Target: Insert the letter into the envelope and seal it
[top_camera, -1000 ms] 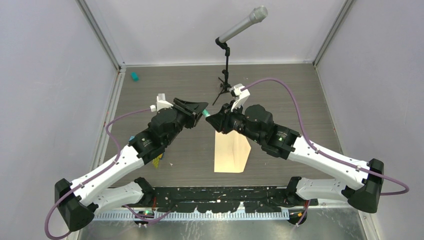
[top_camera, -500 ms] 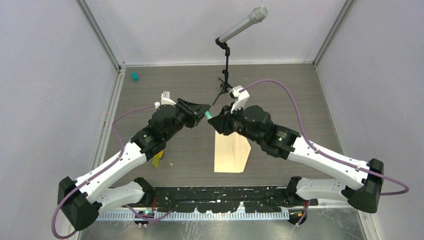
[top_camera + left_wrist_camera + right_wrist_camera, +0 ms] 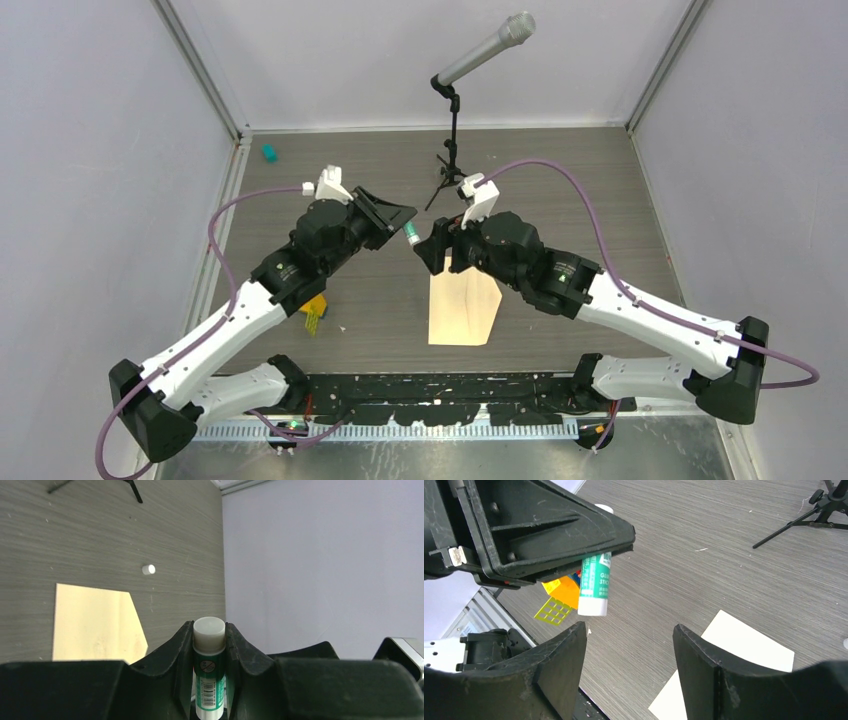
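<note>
The tan envelope [image 3: 463, 305] lies flat on the table with its pointed flap open toward the right; it also shows as a pale sheet in the left wrist view [image 3: 95, 625] and the right wrist view [image 3: 744, 650]. No separate letter is visible. My left gripper [image 3: 209, 630] is shut on a green-and-white glue stick [image 3: 209, 670], held above the table left of the envelope [image 3: 411, 234]. My right gripper [image 3: 630, 630] is open and empty, facing the stick's white end [image 3: 594, 582] with a small gap.
A microphone on a tripod stand [image 3: 455, 150] is at the back centre. A small white cylinder [image 3: 148, 569] lies on the table beyond the envelope. Yellow and orange plastic pieces [image 3: 314, 312] lie under the left arm. A teal object [image 3: 268, 152] sits at the far left.
My right gripper has opened and drawn slightly back from the glue stick's end. The left gripper, holding the stick, has turned a little in place.
</note>
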You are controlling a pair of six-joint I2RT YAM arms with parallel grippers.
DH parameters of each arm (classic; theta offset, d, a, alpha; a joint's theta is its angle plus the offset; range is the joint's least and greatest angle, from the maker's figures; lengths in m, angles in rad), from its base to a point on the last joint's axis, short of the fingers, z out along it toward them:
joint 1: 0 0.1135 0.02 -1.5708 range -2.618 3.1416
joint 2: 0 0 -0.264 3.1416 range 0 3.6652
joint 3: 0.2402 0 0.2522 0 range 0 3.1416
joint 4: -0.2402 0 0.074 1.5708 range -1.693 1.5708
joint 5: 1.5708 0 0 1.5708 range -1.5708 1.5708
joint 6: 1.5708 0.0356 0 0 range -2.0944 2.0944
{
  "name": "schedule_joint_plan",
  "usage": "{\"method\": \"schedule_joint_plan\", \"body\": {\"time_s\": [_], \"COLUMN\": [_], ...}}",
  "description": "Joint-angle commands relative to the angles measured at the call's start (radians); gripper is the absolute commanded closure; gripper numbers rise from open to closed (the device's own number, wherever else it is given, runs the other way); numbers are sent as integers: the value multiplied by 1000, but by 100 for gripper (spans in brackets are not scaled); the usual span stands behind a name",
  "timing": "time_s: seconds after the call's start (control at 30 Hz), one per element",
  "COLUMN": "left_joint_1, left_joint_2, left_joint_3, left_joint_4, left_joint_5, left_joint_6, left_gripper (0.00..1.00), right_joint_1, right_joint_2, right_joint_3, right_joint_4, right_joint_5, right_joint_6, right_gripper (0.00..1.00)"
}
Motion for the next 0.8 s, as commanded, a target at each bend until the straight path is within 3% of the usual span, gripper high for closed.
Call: {"method": "schedule_joint_plan", "body": {"time_s": [0.0, 0.47, 0.77], "left_joint_1": [-10, -64, -68], "left_joint_2": [-19, -16, -31], "left_joint_3": [62, 125, 119], "left_joint_4": [-21, 27, 41], "left_joint_5": [-59, -131, -131], "left_joint_6": [146, 216, 207], "left_gripper": [100, 100, 100], "right_joint_1": [21, 76, 76], "right_joint_2": [-23, 88, 126], "right_joint_3": [59, 195, 211], "right_joint_4": [-5, -15, 6], "right_joint_5": [55, 96, 94], "right_joint_6": [-34, -100, -86], "right_gripper": [34, 43, 55]}}
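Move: The right hand, empty and open, is after the glue stick held by the left hand: its middle is about 4 cm to the right hand's left, 3 cm ahead and 4 cm above, with the lower end hanging nearer. Some 27 cm below lies the envelope, about 5 cm to the right and 1 cm ahead; the white cap stands roughly 13 cm ahead and 11 cm right, also on the table. From the left hand the stick's middle is about 1 cm back and 1 cm below. The right hand goes left about 3 cm towards the hanging lower end of the glue stick, rising some 3.5 cm on the way and then settling back down by about 1 cm, while its open fingers draw partly together on either side of the stick's end without yet gripping it. The left hand keeps its grip on the stick and lifts it about 3 cm, tipping its fingertips up and its left side up by nearly 10 degrees each, then holds still. ##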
